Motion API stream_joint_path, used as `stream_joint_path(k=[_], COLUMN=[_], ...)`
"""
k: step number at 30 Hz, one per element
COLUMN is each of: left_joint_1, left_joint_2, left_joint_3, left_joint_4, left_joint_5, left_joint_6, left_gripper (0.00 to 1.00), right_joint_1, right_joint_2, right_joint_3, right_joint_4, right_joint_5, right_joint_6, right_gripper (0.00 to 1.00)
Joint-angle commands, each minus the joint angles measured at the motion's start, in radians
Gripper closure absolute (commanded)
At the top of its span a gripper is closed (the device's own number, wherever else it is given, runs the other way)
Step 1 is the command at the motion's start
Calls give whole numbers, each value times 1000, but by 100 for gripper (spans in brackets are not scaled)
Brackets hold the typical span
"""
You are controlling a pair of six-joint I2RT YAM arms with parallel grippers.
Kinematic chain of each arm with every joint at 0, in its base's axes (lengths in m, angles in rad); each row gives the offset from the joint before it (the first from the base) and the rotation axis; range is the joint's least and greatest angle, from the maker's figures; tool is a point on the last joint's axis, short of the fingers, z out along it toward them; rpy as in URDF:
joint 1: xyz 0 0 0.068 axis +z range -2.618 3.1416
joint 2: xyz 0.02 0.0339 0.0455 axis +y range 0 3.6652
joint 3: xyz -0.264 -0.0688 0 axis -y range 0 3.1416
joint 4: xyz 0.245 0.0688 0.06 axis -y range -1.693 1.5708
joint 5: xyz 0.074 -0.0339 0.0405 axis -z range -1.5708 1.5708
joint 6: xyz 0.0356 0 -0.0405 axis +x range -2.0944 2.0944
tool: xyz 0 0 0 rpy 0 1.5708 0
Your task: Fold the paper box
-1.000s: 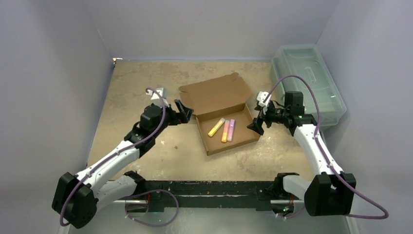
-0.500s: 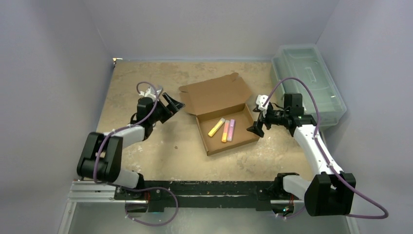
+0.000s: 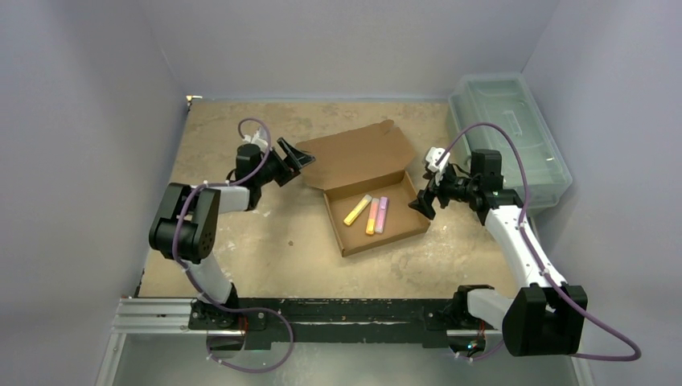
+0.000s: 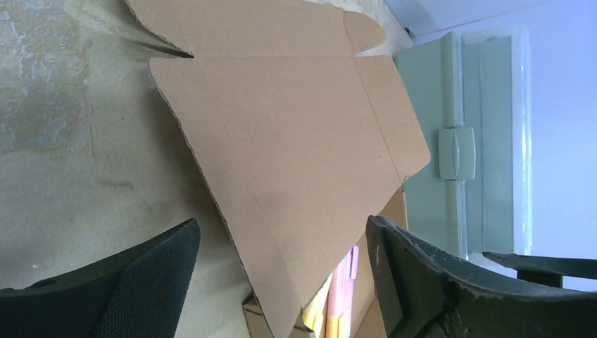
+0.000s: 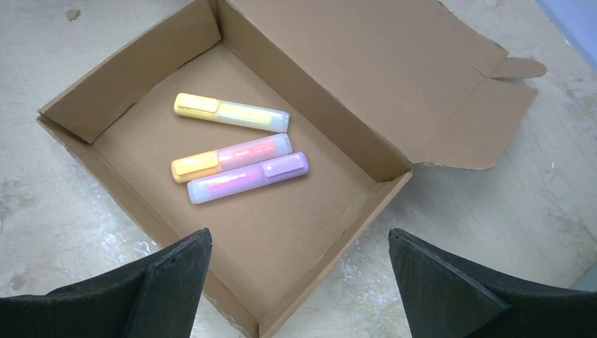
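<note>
The paper box (image 3: 378, 233) lies mid-table as a shallow brown cardboard tray with its lid (image 3: 358, 154) folded back and open. Inside are a yellow (image 5: 232, 113), an orange-pink (image 5: 232, 156) and a purple highlighter (image 5: 246, 177). My left gripper (image 3: 294, 158) is open at the lid's left corner. In the left wrist view the lid (image 4: 281, 141) reaches in between the wide jaws of the left gripper (image 4: 281, 278) without touching either finger. My right gripper (image 3: 420, 205) hovers open just off the tray's right side. In the right wrist view the right gripper (image 5: 299, 282) spans the near corner of the tray (image 5: 296, 232).
A translucent pale-green plastic bin (image 3: 515, 129) with a closed lid stands at the back right against the wall; the left wrist view shows the bin (image 4: 457, 141) beyond the lid. Grey walls close in the table on three sides.
My left arm has folded back and its gripper has swung down and back to the lid's left corner, its jaws slightly narrower. The right gripper has barely shifted.
</note>
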Motion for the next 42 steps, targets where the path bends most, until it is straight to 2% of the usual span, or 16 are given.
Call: stream_joint_path(k=[1, 18, 22, 24, 26, 28, 31, 36, 42], left_joint_1=[6, 5, 6, 6, 6, 6, 6, 6, 5], left_joint_2=[62, 211, 242, 256, 265, 263, 225, 90, -48], left_joint_3=[64, 193, 221, 242, 258, 262, 241, 122, -43], left_joint_4=[32, -35, -36, -41, -43, -38, -12, 101, 385], left_joint_5=[22, -9, -8, -5, -2, -4, -26, -102, -64], left_joint_6=[-6, -30, -42, -44, -42, -36, -8, 72, 186], left_gripper=[17, 43, 53, 60, 82, 100, 100, 100, 100], right_joint_1=[-4, -7, -7, -8, -8, -9, -10, -14, -17], right_joint_2=[-5, -10, -12, -13, -14, -16, -17, -10, -9], right_joint_3=[-2, 1, 1, 1, 2, 3, 4, 11, 30], right_joint_4=[31, 20, 17, 15, 13, 12, 11, 23, 22], right_joint_5=[18, 18, 17, 17, 16, 14, 7, -25, -88], right_joint_6=[35, 29, 26, 24, 24, 24, 25, 61, 115], right_gripper=[1, 1, 1, 1, 1, 1, 1, 1, 1])
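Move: The lid's left edge, where the open left fingers will shut, lies about 5 cm ahead of the left hand, 2 cm to its right and some 5 cm below. The lid's middle is about 14 cm to the right and 2 cm ahead; the tray's middle is 18 cm right and 14 cm back, with the yellow highlighter inside it, 13 cm right and 13 cm back. From the right hand, that edge is about 29 cm left, 11 cm ahead and 11 cm lower. The left hand slides forward and down, about 5 cm each way, tipping a little further down while its fingers narrow around the left edge of the open lid, then shuts them and pinches the cardboard between the fingertips. Keeping the pinch, the hand reverses, lifting some 5 cm and drawing back and left about 2 cm each, as the wrist tips back up by some 15 degrees. ##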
